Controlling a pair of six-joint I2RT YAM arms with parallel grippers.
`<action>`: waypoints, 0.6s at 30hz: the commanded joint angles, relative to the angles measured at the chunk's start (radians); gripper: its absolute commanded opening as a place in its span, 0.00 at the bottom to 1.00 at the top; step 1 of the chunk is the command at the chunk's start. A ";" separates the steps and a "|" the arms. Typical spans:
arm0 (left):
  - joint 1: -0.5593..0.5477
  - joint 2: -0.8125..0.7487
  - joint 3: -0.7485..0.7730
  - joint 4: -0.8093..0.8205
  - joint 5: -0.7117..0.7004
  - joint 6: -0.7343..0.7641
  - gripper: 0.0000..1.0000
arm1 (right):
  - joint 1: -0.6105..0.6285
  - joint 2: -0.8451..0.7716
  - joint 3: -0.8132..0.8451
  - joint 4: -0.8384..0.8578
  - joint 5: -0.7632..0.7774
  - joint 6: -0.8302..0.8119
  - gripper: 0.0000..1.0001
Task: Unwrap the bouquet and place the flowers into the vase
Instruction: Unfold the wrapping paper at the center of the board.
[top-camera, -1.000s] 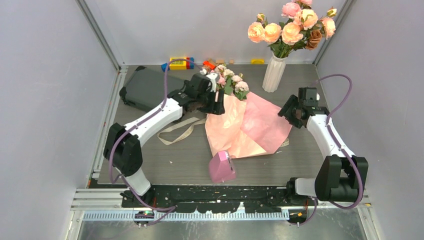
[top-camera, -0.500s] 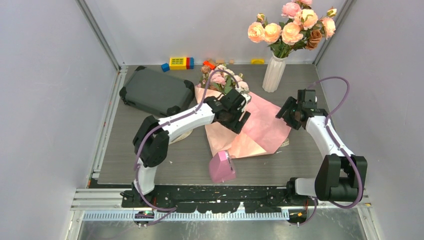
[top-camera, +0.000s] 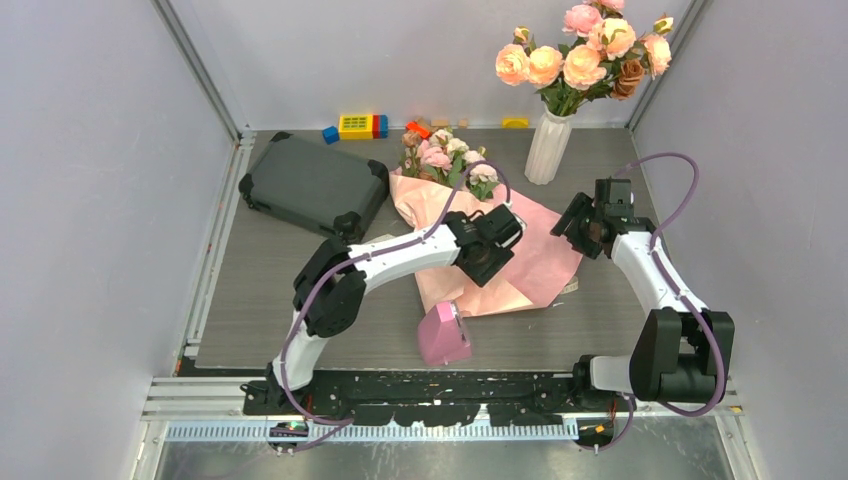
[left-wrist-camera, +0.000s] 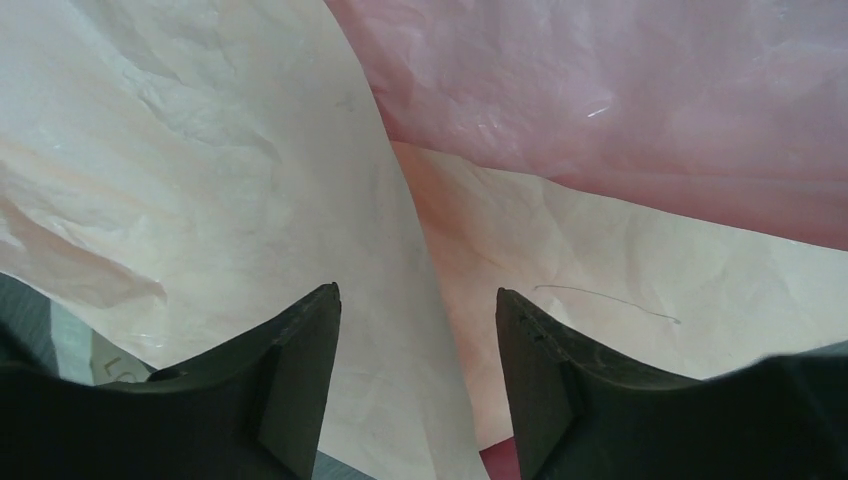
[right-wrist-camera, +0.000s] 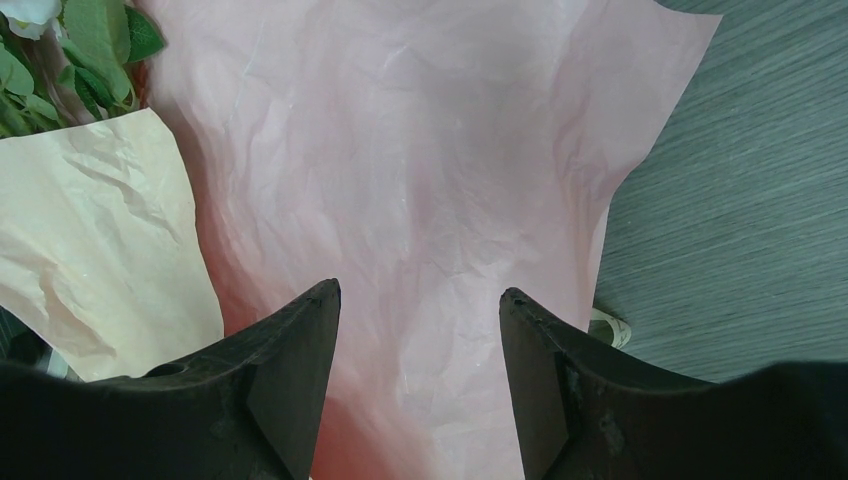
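The bouquet lies unwrapped on the table, its pale pink wrapping paper (top-camera: 535, 250) spread flat with a cream sheet (left-wrist-camera: 200, 180) over part of it. The flowers (top-camera: 447, 160), small pink and cream roses, lie at the paper's far end; their green leaves (right-wrist-camera: 90, 50) show in the right wrist view. The white ribbed vase (top-camera: 548, 150) stands at the back right and holds a peach rose cluster. My left gripper (top-camera: 488, 255) (left-wrist-camera: 418, 300) hangs open just above the middle of the paper, holding nothing. My right gripper (top-camera: 578, 225) (right-wrist-camera: 420, 295) is open over the paper's right edge, also holding nothing.
A small solid pink wedge (top-camera: 443, 335) sits at the paper's near corner. A dark grey case (top-camera: 310, 185) lies at the back left. Coloured toy blocks (top-camera: 357, 125) line the back edge. Grey walls close in on both sides.
My left arm swung from beside the flower heads rightward and nearer, ending over the middle of the paper, so the flowers now show. The right arm barely moved.
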 joint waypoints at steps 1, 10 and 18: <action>-0.030 0.022 0.055 -0.047 -0.125 0.060 0.57 | 0.003 0.004 -0.002 0.035 -0.011 -0.012 0.65; -0.061 0.042 0.070 -0.055 -0.230 0.078 0.29 | 0.003 0.007 -0.008 0.042 -0.072 -0.007 0.65; -0.060 -0.019 0.018 -0.012 -0.284 0.018 0.00 | 0.003 0.004 -0.026 0.009 -0.105 0.007 0.65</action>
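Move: The loose edge of the cream wrapping flap runs between my left fingertips, about 1 cm below them and level otherwise. From that hand the pink box sits some 10 cm back and 7 cm to the left, the bouquet's blooms about 20 cm ahead and 6 cm left, and the ribbon end roughly 6 cm ahead and 19 cm left. From my right hand, the same edge is about 16 cm to the left, 8 cm back and a few centimetres below. I shut my left fingers from about two-thirds open until they meet on the free edge of the flap, easing down about 1 cm, then slightly forward and back up, while drifting some 1 cm left. The wrist tilts about 15 degrees, its left side and fingertips lifting. Late on, my open right hand starts leftward over the pink sheet, about 1.5 cm. ##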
